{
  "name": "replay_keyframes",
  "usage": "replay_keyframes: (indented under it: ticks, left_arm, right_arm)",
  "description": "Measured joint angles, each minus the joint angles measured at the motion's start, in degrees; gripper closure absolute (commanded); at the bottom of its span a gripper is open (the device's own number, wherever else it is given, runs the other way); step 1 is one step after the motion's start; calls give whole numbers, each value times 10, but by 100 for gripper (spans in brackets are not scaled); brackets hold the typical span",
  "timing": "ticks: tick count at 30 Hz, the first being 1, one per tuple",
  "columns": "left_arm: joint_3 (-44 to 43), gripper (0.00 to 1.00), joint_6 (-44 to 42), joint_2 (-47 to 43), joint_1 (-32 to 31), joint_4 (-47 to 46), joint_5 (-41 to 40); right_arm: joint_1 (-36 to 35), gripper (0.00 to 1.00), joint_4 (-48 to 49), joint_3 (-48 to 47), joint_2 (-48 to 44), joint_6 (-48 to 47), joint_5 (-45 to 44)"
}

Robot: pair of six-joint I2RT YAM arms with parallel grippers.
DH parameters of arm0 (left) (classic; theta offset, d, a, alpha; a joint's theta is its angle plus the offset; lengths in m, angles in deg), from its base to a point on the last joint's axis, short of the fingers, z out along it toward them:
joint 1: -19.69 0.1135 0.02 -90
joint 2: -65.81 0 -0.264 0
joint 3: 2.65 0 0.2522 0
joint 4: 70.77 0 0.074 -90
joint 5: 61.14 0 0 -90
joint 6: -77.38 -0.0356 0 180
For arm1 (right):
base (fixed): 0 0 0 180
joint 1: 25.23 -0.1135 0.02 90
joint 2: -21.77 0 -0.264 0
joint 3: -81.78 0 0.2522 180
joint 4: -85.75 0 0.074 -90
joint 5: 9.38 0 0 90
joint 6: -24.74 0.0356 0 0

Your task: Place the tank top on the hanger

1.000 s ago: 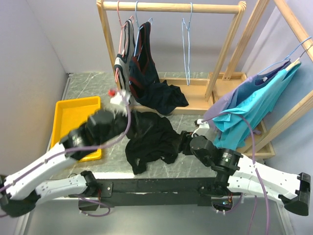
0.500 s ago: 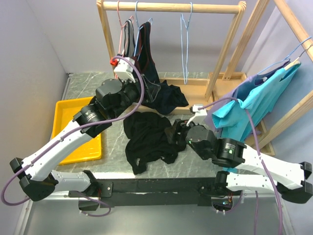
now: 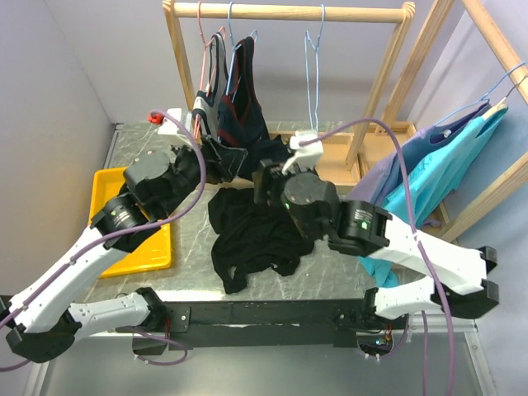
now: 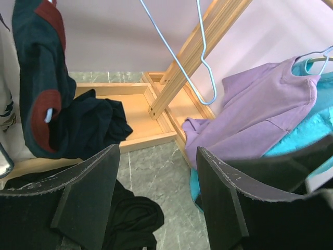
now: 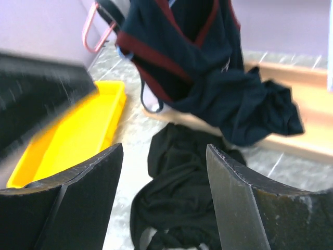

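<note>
The black tank top (image 3: 252,235) lies crumpled on the marble table, also seen in the right wrist view (image 5: 187,192) and at the lower left of the left wrist view (image 4: 130,224). The light-blue hanger (image 3: 313,74) hangs bare on the rack rail; its lower corner (image 4: 212,101) shows in the left wrist view. My left gripper (image 3: 221,162) (image 4: 158,151) is open and empty, up beside the hanging clothes, left of the hanger. Above the tank top's far edge, my right gripper (image 3: 266,183) (image 5: 164,148) is also open and holds nothing.
A wooden rack (image 3: 289,11) stands at the back with a pink hanger (image 3: 202,58) and a red-trimmed dark top (image 3: 243,107). A dark bundle (image 3: 285,161) lies on the rack's base. A yellow tray (image 3: 124,219) sits left. Purple and teal garments (image 3: 429,173) hang right.
My left arm has risen a little at the rack's left side. My right arm has risen above the tank top, which has stayed on the table.
</note>
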Motion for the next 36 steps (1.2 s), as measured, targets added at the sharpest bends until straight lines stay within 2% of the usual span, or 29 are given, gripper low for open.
replay_keyframes:
  ticks: [3, 8, 12, 15, 24, 31, 36]
  left_arm:
    - [9, 34, 0, -10, 1, 0, 0]
    - [28, 34, 0, -23, 2, 4, 1]
    - [45, 34, 0, -38, 2, 12, 1]
    - [48, 34, 0, -45, 2, 16, 1]
    - [61, 34, 0, -59, 2, 16, 1]
    - [63, 34, 0, -59, 2, 19, 2]
    - [65, 33, -1, -64, 2, 28, 1]
  right_arm:
    - [21, 29, -11, -67, 42, -33, -4]
    - [118, 30, -26, -180, 82, -73, 24]
    - [174, 37, -29, -190, 67, -83, 58]
    - [221, 37, -37, -205, 66, -87, 117]
    - [376, 44, -52, -277, 124, -99, 259]
    - [417, 48, -74, -390, 241, -101, 320]
    - [421, 48, -83, -388, 270, -101, 308]
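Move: The empty blue hanger on the rack bar lies about 26 cm ahead of the right hand and 12 cm to its right, its middle some 12 cm higher. The hanging dark tank top with red trim is roughly 20 cm ahead and 4 cm left, and the black tank top lies on the table about 27 cm below, 2 cm back and 7 cm left. From the left hand the hanger is some 24 cm ahead, 18 cm right and 8 cm up. Rising and reaching forward, the empty right hand swings rightward past the hanging dark tank top, then pushes on forward and dips a few centimetres towards the lower end of the empty blue hanger, some 22 cm forward in all. It swivels about 10 degrees clockwise and its fingers partly close, still open. The left hand eases down, back and outward about 4 cm. ##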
